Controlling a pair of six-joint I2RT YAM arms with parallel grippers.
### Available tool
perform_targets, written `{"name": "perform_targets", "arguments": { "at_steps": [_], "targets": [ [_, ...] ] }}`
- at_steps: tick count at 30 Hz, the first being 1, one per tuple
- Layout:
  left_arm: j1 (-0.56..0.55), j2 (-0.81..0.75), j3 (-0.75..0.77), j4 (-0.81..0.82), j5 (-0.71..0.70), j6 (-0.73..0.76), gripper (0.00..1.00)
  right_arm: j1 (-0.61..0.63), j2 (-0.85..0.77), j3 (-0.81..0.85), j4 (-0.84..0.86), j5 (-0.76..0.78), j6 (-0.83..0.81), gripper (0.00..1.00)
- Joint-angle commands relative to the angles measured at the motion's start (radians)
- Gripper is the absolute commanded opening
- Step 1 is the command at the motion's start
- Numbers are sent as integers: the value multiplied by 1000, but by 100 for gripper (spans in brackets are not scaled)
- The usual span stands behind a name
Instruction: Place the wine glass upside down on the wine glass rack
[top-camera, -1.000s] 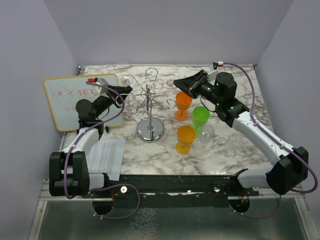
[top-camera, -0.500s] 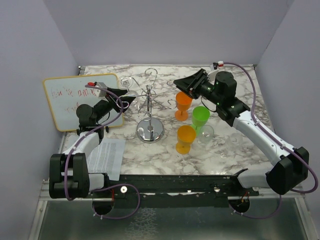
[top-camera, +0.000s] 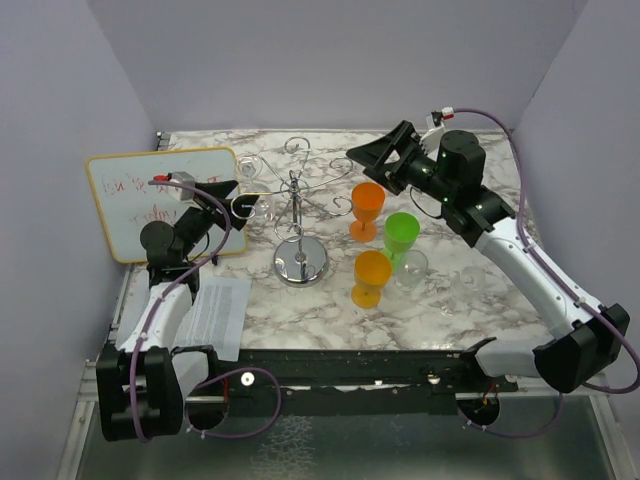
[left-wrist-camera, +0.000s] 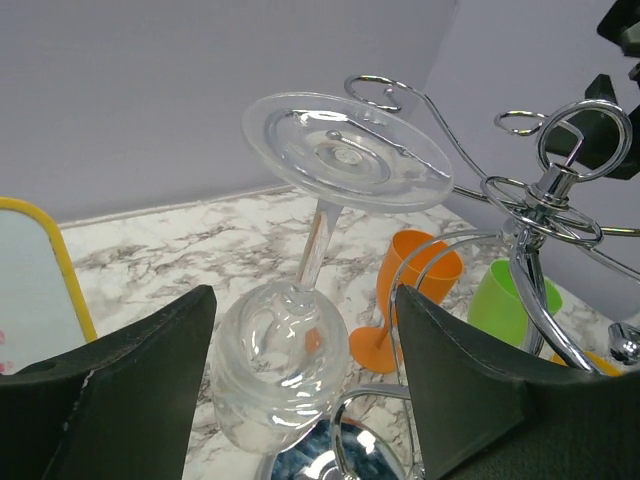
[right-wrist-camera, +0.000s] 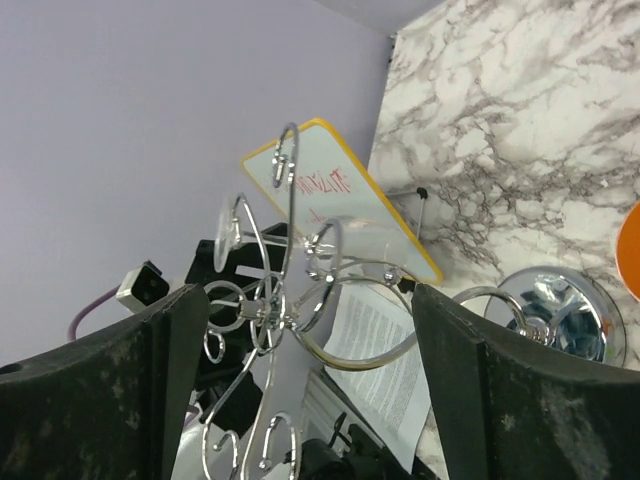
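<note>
The clear wine glass (left-wrist-camera: 285, 365) hangs upside down, foot up, from a curled arm on the left side of the chrome wine glass rack (top-camera: 299, 260). In the top view the glass (top-camera: 260, 205) is just left of the rack's post. My left gripper (top-camera: 238, 196) is open; in its wrist view (left-wrist-camera: 300, 330) the bowl shows between the fingers (left-wrist-camera: 150, 370) with a gap on each side. My right gripper (top-camera: 365, 162) is open and empty, up behind and to the right of the rack. Its wrist view shows the rack's loops (right-wrist-camera: 262, 310) some way off.
Two orange goblets (top-camera: 367, 207) (top-camera: 371, 276), a green goblet (top-camera: 401, 235) and a clear glass (top-camera: 411, 268) stand right of the rack. A yellow-framed whiteboard (top-camera: 130, 205) leans at the left. A printed sheet (top-camera: 215, 315) lies at the front left.
My left arm has drawn back to the left, away from the rack, and the glass stays hanging there. My right arm has risen and shifted slightly back and right.
</note>
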Motion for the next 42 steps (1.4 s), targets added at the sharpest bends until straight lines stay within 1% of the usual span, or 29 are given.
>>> {"name": "perform_targets", "arguments": {
  "at_steps": [1,3,7,12,14,15,16,17,19,21,22,24,25,27,30,32,34,37,38,39,42],
  "targets": [
    [24,-68,-31,-96,-35,-16,74,-9,-42,88,-69,-13,-90,89],
    [29,-102,-35,-153,-54,-5,74,-9,-53,108,-109,13,-110,90],
    [31,-180,-29,-363,-139,50,75,-8,-104,91,-158,85,-140,90],
    [31,-306,6,-620,-354,95,77,-8,-176,69,-246,223,-202,90],
    [32,-347,40,-754,-453,113,80,-9,-199,67,-296,286,-237,89],
    [32,-366,58,-829,-510,124,80,-9,-212,65,-321,324,-256,88],
    [31,-380,80,-900,-599,125,82,-9,-222,58,-347,355,-275,87],
    [32,-386,115,-985,-658,127,84,-9,-236,50,-371,392,-292,87],
    [31,-366,206,-1147,-722,184,85,-8,-256,34,-417,457,-333,86],
    [5,-348,279,-1259,-826,179,86,-8,-259,22,-453,504,-372,85],
    [-15,-352,294,-1264,-827,191,87,-7,-252,18,-470,524,-389,84],
    [-29,-357,336,-1255,-813,203,95,-8,-220,16,-492,538,-413,83],
    [-42,-345,371,-1265,-814,207,96,-9,-193,20,-496,533,-424,81],
    [-73,-307,471,-1315,-840,212,97,-9,-120,44,-490,501,-479,78],
    [-132,-249,668,-1418,-886,254,99,-19,32,137,-517,464,-542,72],
    [-167,-227,778,-1463,-908,291,99,-36,112,183,-499,415,-572,70],
    [-202,-222,852,-1492,-891,329,99,-50,183,221,-491,374,-591,70],
    [-240,-230,895,-1514,-816,369,99,-56,289,270,-507,338,-624,65],
    [-250,-235,895,-1515,-787,379,99,-55,318,280,-511,332,-633,63],
    [-261,-238,893,-1515,-758,383,99,-56,344,289,-513,328,-646,59],
    [-284,-233,886,-1514,-671,395,99,-56,414,319,-523,324,-671,54]
  ]
}}
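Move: Ahead of the right hand by about 6 cm, 4 cm to its right and some 25 cm below stands the orange glass; the green glass is 8 cm nearer the base and 8 cm farther right than that. The rack stands about 13 cm left of this hand and 4 cm back. From the left hand, the wine glass already hung upside down lies about 5 cm ahead, 4 cm right, slightly below; the orange glass roughly 9 cm ahead, 28 cm right. Swinging clear of the rack, the right hand lifts about 5 cm while going right, then dives some 20 cm down and forward to just above the orange glass's rim, rolling nearly 50 degrees so its fingers slant down, and partly closing them. The left hand slips sideways to its left about 11 cm, away from the hung wine glass, turning some 40 degrees counter-clockwise and opening wider, then rises about 17 cm and draws back. ##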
